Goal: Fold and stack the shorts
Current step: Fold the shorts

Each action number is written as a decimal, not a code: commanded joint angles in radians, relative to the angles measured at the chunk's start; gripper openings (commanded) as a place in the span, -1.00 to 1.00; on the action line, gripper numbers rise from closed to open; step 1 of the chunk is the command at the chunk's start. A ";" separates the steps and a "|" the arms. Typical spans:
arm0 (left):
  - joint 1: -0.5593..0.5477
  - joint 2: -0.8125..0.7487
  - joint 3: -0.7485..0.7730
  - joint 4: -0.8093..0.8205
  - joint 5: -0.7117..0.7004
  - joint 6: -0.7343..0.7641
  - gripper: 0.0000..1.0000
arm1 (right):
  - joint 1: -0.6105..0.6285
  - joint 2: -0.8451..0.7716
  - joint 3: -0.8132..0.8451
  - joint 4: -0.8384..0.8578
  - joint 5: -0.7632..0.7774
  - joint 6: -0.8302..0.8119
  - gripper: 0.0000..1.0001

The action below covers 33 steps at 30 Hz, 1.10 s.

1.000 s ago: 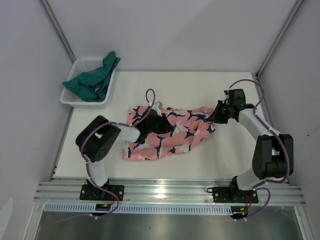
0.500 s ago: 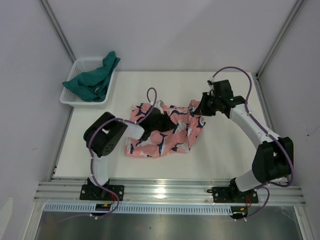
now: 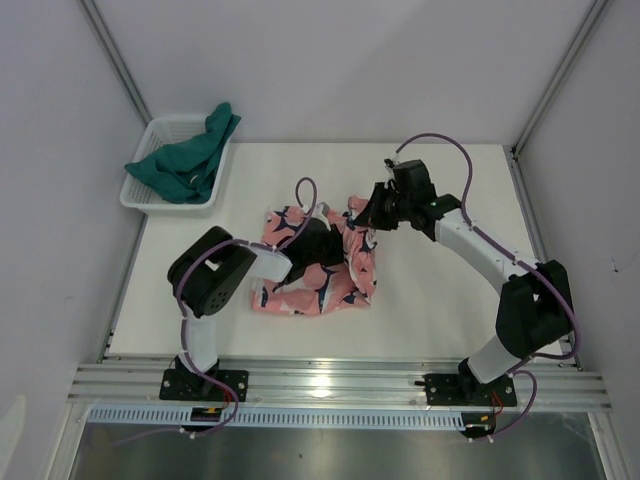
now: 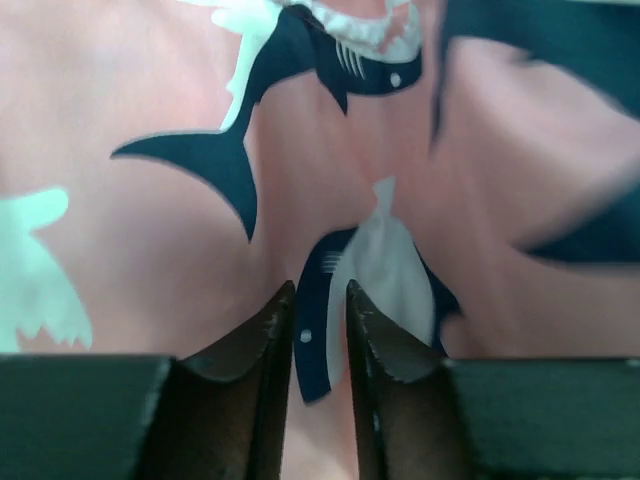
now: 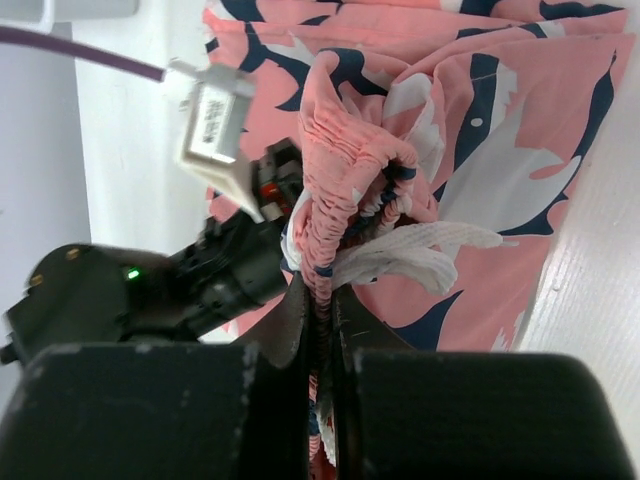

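The salmon-pink shark-print shorts [image 3: 310, 285] lie mid-table, their right part lifted and drawn over to the left. My right gripper [image 3: 368, 218] is shut on the gathered waistband [image 5: 345, 180], holding it above the cloth, and the white drawstring [image 5: 420, 255] hangs beside it. In the right wrist view the jaws [image 5: 320, 285] pinch the elastic edge. My left gripper [image 3: 322, 240] rests its tips on the middle of the pink shorts [image 4: 150, 230]. Its jaws [image 4: 320, 290] stand a narrow gap apart with print showing between them. The teal shorts [image 3: 185, 165] lie bunched in the basket.
The white mesh basket [image 3: 140, 200] stands at the table's far left corner, with the teal cloth hanging over its back rim. Frame posts rise at both back corners. Bare white tabletop [image 3: 450, 290] stretches right of the shorts.
My right gripper has carried the waistband leftward and farther back, pulling the shorts' right part over toward the left gripper. The left gripper has stayed on the cloth.
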 commanded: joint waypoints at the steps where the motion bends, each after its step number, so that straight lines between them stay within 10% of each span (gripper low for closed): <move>1: -0.003 -0.116 -0.018 -0.053 -0.007 -0.011 -0.37 | 0.001 -0.002 -0.007 0.081 0.039 0.038 -1.00; 17: 0.307 -0.594 -0.310 -0.302 0.080 0.106 -0.11 | -0.050 -0.034 -0.011 0.063 -0.021 0.003 -1.00; 33: 0.516 -0.688 -0.477 -0.371 0.062 0.247 0.11 | -0.047 0.004 -0.005 0.058 -0.055 -0.016 -1.00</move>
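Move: The left hand is low over the shorts, beside their raised right part. The shorts' left edge lies about 25 cm to its left, 5 cm back and barely below. From the same hand, the shorts' far left corner is roughly 24 cm left and 12 cm ahead, the near left corner 26 cm left and 16 cm back; the held waistband hangs 3 cm right, 3 cm ahead and 14 cm up. From the right hand, that left edge is some 28 cm left, 8 cm back and 15 cm below. The left hand rises about 10 cm out from beside the raised waistband and arcs some 24 cm to the left across the shorts, then sinks back low and draws about 5 cm towards the base, turning roughly 20 degrees counter-clockwise as its fingers open to about half, to come down at the shorts' left edge with the fingertips on either side of it. The right hand keeps its shut grip on the bunched waistband and holds it up off the table, easing only a centimetre or so to the right and forward. ##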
